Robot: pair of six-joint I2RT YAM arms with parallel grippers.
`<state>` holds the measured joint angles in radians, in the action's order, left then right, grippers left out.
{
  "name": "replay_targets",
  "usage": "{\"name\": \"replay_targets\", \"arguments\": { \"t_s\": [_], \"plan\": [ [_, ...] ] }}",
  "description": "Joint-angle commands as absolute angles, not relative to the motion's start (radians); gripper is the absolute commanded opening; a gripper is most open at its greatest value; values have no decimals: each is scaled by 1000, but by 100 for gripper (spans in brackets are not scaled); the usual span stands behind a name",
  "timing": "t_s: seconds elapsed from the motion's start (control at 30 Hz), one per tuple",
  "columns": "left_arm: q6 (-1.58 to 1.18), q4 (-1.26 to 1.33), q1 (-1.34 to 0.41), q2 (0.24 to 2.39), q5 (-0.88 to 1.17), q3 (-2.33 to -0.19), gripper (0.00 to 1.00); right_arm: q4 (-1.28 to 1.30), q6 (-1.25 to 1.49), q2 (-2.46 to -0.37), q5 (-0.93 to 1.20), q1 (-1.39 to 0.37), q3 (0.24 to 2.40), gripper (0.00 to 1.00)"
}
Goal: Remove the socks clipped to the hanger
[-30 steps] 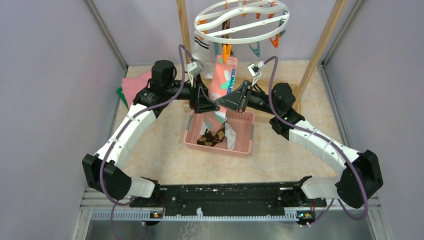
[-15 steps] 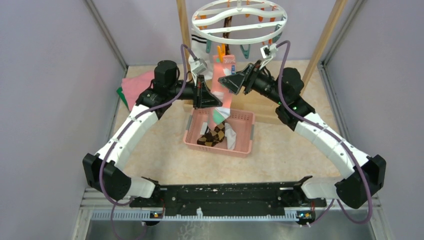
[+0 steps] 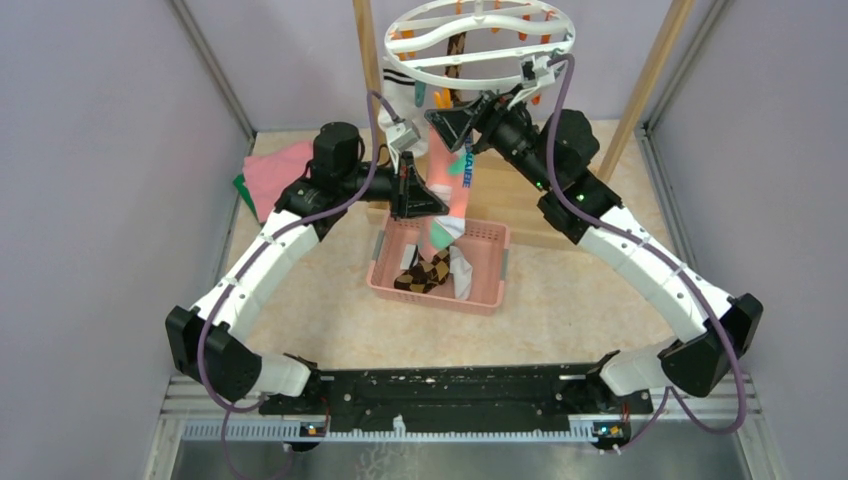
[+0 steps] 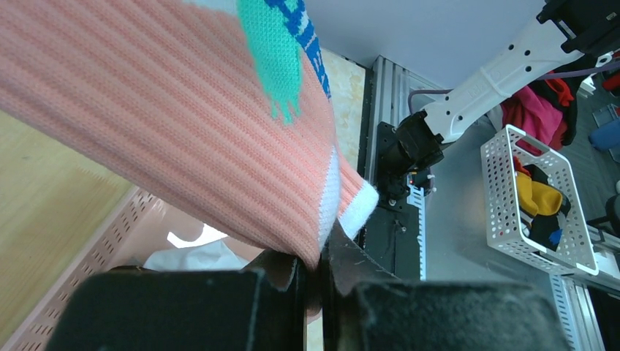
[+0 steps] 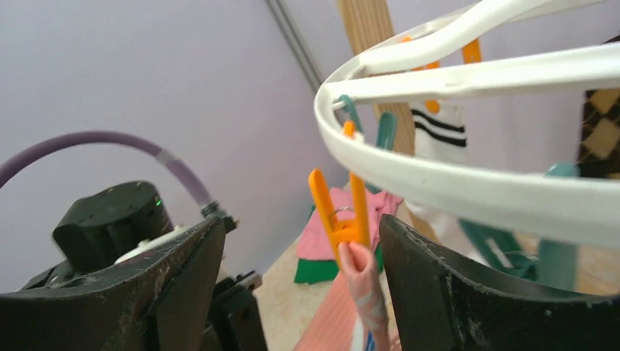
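Observation:
A pink sock with teal patches (image 3: 452, 190) hangs from an orange clip (image 5: 340, 212) on the white ring hanger (image 3: 480, 45). My left gripper (image 3: 432, 208) is shut on its lower part, and the ribbed knit (image 4: 183, 131) runs down between the pads (image 4: 319, 263). My right gripper (image 3: 447, 128) is up at the hanger's rim (image 5: 453, 175). It is open (image 5: 300, 234), one finger on each side of the orange clip and the sock's top (image 5: 365, 285). A white sock with a striped cuff (image 3: 400, 90) and an argyle sock (image 3: 455, 50) also hang there.
A pink basket (image 3: 485, 290) below the hanger holds an argyle sock (image 3: 425, 275) and a white one. Wooden posts (image 3: 365, 50) (image 3: 655, 70) stand on either side, and teal clips (image 5: 556, 248) dangle from the ring. Folded pink and green cloths (image 3: 270, 170) lie at the left.
My left gripper has shut on the pink sock. My right gripper let go of the sock, opened, and rose to straddle the orange clip.

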<state>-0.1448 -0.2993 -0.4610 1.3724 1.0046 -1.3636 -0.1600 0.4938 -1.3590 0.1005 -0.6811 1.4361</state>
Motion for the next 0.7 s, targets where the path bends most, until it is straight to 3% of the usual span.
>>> {"name": "replay_targets", "arguments": {
  "t_s": [0.0, 0.37, 0.47, 0.67],
  "plan": [
    [-139, -280, -473, 1342, 1017, -1371, 0, -160, 410, -1401, 20, -684, 1526, 75],
    [-127, -295, -484, 1343, 1030, -1386, 0, -162, 384, -1484, 7, -685, 1610, 52],
    [-126, -297, -486, 1341, 1030, -1381, 0, -171, 387, -1488, 5, -685, 1612, 41],
    [-102, -311, -486, 1346, 1001, -1377, 0, -175, 392, -1464, -25, -684, 1601, 8]
  ]
}}
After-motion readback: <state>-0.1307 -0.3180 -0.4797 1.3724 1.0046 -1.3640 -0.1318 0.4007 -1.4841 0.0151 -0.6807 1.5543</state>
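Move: The orange clip holding the pink sock is about 4 cm ahead of the right hand, 1 cm left and 1 cm lower, with the hanger's front rim some 3 cm above it. A teal clip is about 4 cm left of it and 2 cm farther out; the white striped sock hangs roughly 8 cm left of it, 8 cm farther out and 8 cm lower. From the left hand, already pinching the pink sock, the orange clip is about 13 cm ahead, straight on, and 10 cm up. Onto the orange clip's handles, just under the rim, the right hand slides its open fingers about 4 cm forward with hardly any change of height, turning a few degrees clockwise, then slows and closes them from both sides until they pinch the handles. The left hand stays nearly in place and keeps its pinch on the pink sock below. ##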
